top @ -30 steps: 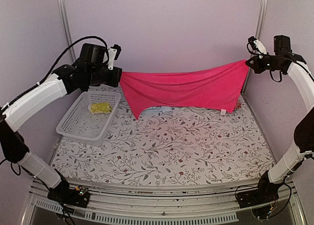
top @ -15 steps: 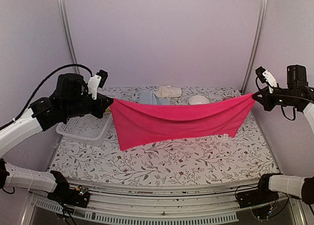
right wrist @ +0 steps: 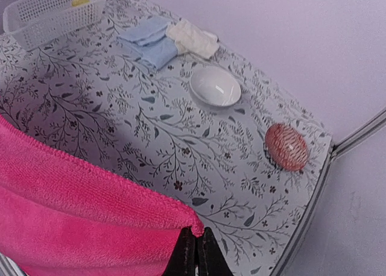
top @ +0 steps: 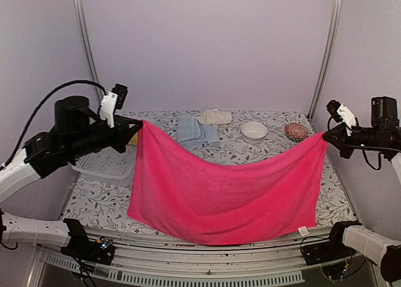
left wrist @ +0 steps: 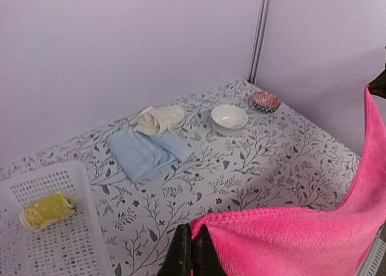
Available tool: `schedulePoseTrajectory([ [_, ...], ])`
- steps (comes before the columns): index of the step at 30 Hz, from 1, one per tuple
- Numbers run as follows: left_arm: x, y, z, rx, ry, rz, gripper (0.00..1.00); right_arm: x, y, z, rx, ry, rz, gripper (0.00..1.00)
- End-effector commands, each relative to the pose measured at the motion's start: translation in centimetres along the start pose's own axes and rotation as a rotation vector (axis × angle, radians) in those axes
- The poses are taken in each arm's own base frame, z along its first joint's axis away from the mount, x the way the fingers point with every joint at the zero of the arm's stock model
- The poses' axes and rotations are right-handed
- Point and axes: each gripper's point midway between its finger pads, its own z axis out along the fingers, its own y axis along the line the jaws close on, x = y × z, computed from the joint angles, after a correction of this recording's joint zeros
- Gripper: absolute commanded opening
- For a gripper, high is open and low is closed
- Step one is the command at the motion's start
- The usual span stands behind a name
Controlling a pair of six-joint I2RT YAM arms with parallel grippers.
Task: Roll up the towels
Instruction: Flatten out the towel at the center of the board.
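Observation:
The hot pink towel (top: pixel 219 193) hangs spread out in the air over the front of the table, held by its two upper corners. My left gripper (top: pixel 139 125) is shut on the left corner, seen in the left wrist view (left wrist: pixel 192 231) pinching the pink towel (left wrist: pixel 289 240). On the right corner my right gripper (top: pixel 325 136) is shut too, fingertips (right wrist: pixel 196 232) clamping the pink hem (right wrist: pixel 72 216). At the back lie the light blue towel (top: pixel 196 130) and, beside it, the cream towel (top: pixel 215 116). A rolled yellow-green towel (left wrist: pixel 47 210) lies in the basket.
The white mesh basket (top: pixel 106 165) stands at the left, partly behind my left arm. A white bowl (top: pixel 254 131) and a red patterned round thing (top: pixel 296 131) sit at the back right. Walls close in the back and both sides.
Both grippers have carried the pink towel from the back toward the front. It now hangs full length, its lower edge near the table's front edge.

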Motion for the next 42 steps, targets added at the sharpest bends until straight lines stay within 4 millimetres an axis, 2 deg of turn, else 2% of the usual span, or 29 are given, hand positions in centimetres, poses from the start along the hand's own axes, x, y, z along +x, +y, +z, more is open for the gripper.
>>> schedulePoseTrajectory([
  [1,10.3,4.7,7.9,-0.179,0.353,-0.090,0.00,8.8,-2.8,7.9,-0.014,0.238,0.116,0.03],
  [3,13.7,6.3,11.0,-0.190,0.462,-0.127,0.00,11.8,-3.9,11.3,-0.031,0.308,0.169,0.02],
  [6,17.0,8.2,16.0,-0.203,0.548,-0.096,0.00,14.7,-6.5,16.4,-0.045,0.376,0.245,0.05],
  [7,17.9,8.7,17.5,-0.203,0.582,-0.078,0.06,15.3,-7.9,18.0,-0.031,0.398,0.271,0.08],
  [9,18.9,10.0,20.1,-0.245,0.636,-0.055,0.20,17.2,-9.9,21.4,-0.030,0.467,0.359,0.21],
  [10,19.1,10.7,21.1,-0.270,0.654,-0.045,0.26,16.5,-11.5,22.2,-0.012,0.463,0.373,0.30],
  [11,19.1,10.9,21.7,-0.282,0.663,-0.041,0.31,15.9,-12.3,22.7,-0.007,0.456,0.400,0.34],
  [13,18.3,11.1,22.3,-0.293,0.649,-0.049,0.37,14.2,-13.1,22.7,-0.009,0.420,0.423,0.37],
  [16,17.0,10.5,21.4,-0.282,0.621,-0.073,0.45,12.8,-12.8,21.4,0.000,0.393,0.417,0.40],
  [20,17.1,9.2,18.7,-0.246,0.623,-0.111,0.47,12.7,-9.3,18.6,-0.071,0.399,0.408,0.42],
  [25,18.9,8.8,15.6,-0.250,0.675,-0.134,0.48,13.1,-5.1,15.4,-0.143,0.416,0.394,0.42],
  [29,19.6,7.5,14.8,-0.203,0.723,-0.124,0.48,14.0,-3.6,14.0,-0.154,0.450,0.397,0.41],
  [31,19.7,8.2,14.6,-0.250,0.736,-0.088,0.48,14.3,-3.0,13.7,-0.164,0.462,0.405,0.41],
  [33,19.5,9.0,14.8,-0.280,0.741,-0.060,0.49,14.9,-2.5,13.8,-0.170,0.469,0.401,0.41],
  [36,18.8,9.2,16.4,-0.271,0.721,-0.039,0.49,15.9,-1.9,14.5,-0.195,0.492,0.408,0.39],
  [42,17.7,8.8,21.1,-0.212,0.665,-0.044,0.49,16.2,-1.9,17.2,-0.222,0.511,0.416,0.38],
])
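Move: Both my hands hold the far corners of the pink towel, which hangs between them. The board's center lies about 8 cm ahead, 18 cm right and 33 cm below my left hand; from that hand the basket is some 22 cm ahead and 20 cm left, the blue towel 34 cm ahead and 13 cm right. From my right hand the center is about 8 cm ahead, 33 cm left and 29 cm down, the white bowl 35 cm ahead and 13 cm left, the red bowl 35 cm ahead and 4 cm right. I swing both hands quickly down about 25 cm and forward some 20 cm to cast the pink towel over the board, tipping my fingers down about 35 degrees. Near the bottom both grippers open about halfway and let the corners go; then I ease both hands up and back, the right farther back, before the right sinks again and the left edges forward. ##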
